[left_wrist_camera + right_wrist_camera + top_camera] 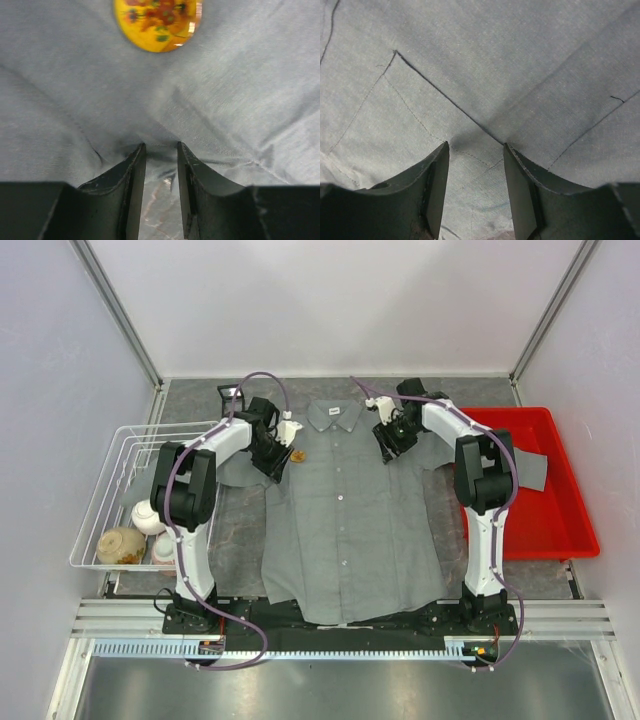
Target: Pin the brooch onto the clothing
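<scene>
The clothing (350, 520), a grey button-front shirt, lies flat on the table with its collar at the far side. The brooch (298, 454), a small orange-yellow disc with a flower picture, rests on the shirt's upper left chest. It also shows at the top of the left wrist view as the brooch (157, 22). My left gripper (277, 462) sits just left of it at the shirt's edge. In its own view the left gripper (161, 147) is open, tips on the cloth (75, 100), bare table between the jaws. My right gripper (390, 445) stands on the opposite chest. The right gripper (475, 145) is open over a pocket seam (440, 95).
A white wire basket (100, 475) stands at the left, with a tan bowl (120, 545) and pale cups inside. A red tray (565, 530) is at the right, with a grey cloth (535, 468) lying over its rim. The shirt's right sleeve reaches toward that tray.
</scene>
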`<action>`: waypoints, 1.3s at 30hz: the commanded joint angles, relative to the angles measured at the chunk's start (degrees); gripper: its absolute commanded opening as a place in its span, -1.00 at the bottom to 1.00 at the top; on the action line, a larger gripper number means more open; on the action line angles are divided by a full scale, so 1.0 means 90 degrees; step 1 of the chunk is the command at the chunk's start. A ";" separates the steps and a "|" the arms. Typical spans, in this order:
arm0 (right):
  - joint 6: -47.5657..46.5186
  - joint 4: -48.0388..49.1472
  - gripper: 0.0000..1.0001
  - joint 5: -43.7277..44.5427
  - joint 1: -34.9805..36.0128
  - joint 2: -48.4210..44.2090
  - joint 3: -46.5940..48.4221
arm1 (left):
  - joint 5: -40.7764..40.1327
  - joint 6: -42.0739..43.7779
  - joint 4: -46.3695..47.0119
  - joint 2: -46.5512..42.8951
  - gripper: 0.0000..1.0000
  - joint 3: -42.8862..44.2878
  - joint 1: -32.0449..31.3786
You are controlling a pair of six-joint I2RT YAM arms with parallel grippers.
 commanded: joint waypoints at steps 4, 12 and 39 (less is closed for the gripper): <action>0.0345 0.0285 0.09 0.0995 -0.0262 0.0690 0.0634 | -0.0699 0.0337 0.0309 0.0724 -0.20 0.0747 0.0153; 0.0316 0.0275 0.13 0.0694 -0.0262 0.0496 0.0568 | 0.0355 0.0581 0.0582 -0.0134 -0.16 0.0300 0.0163; 0.0841 0.0988 0.96 -0.0898 -0.0671 -0.1008 0.0674 | 0.0883 -0.1712 0.0885 -0.1220 0.48 0.1703 0.1138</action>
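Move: The left hand is low at the shirt, partly open, with cloth under its fingertips; the brooch on the shirt is about 7 cm ahead and 6 cm to its right, nearly level in height. The collar lies some 14 cm beyond the brooch and 11 cm right of it, and the black box some 26 cm ahead of this hand and 14 cm left. The right hand also has cloth under its open fingertips; the brooch is some 27 cm left and 1 cm ahead. Both hands slide level and forward about 4 cm with their open fingertips bearing on the shirt, pushing the cloth towards the collar side, the left hand just left of the brooch and the right drifting slightly right. Then they lift clear: the left first backs up almost 3 cm, then climbs about 15 cm while swinging forward and tipping its fingers forward and up, the right rises some 8 cm almost straight, and both open wider. ##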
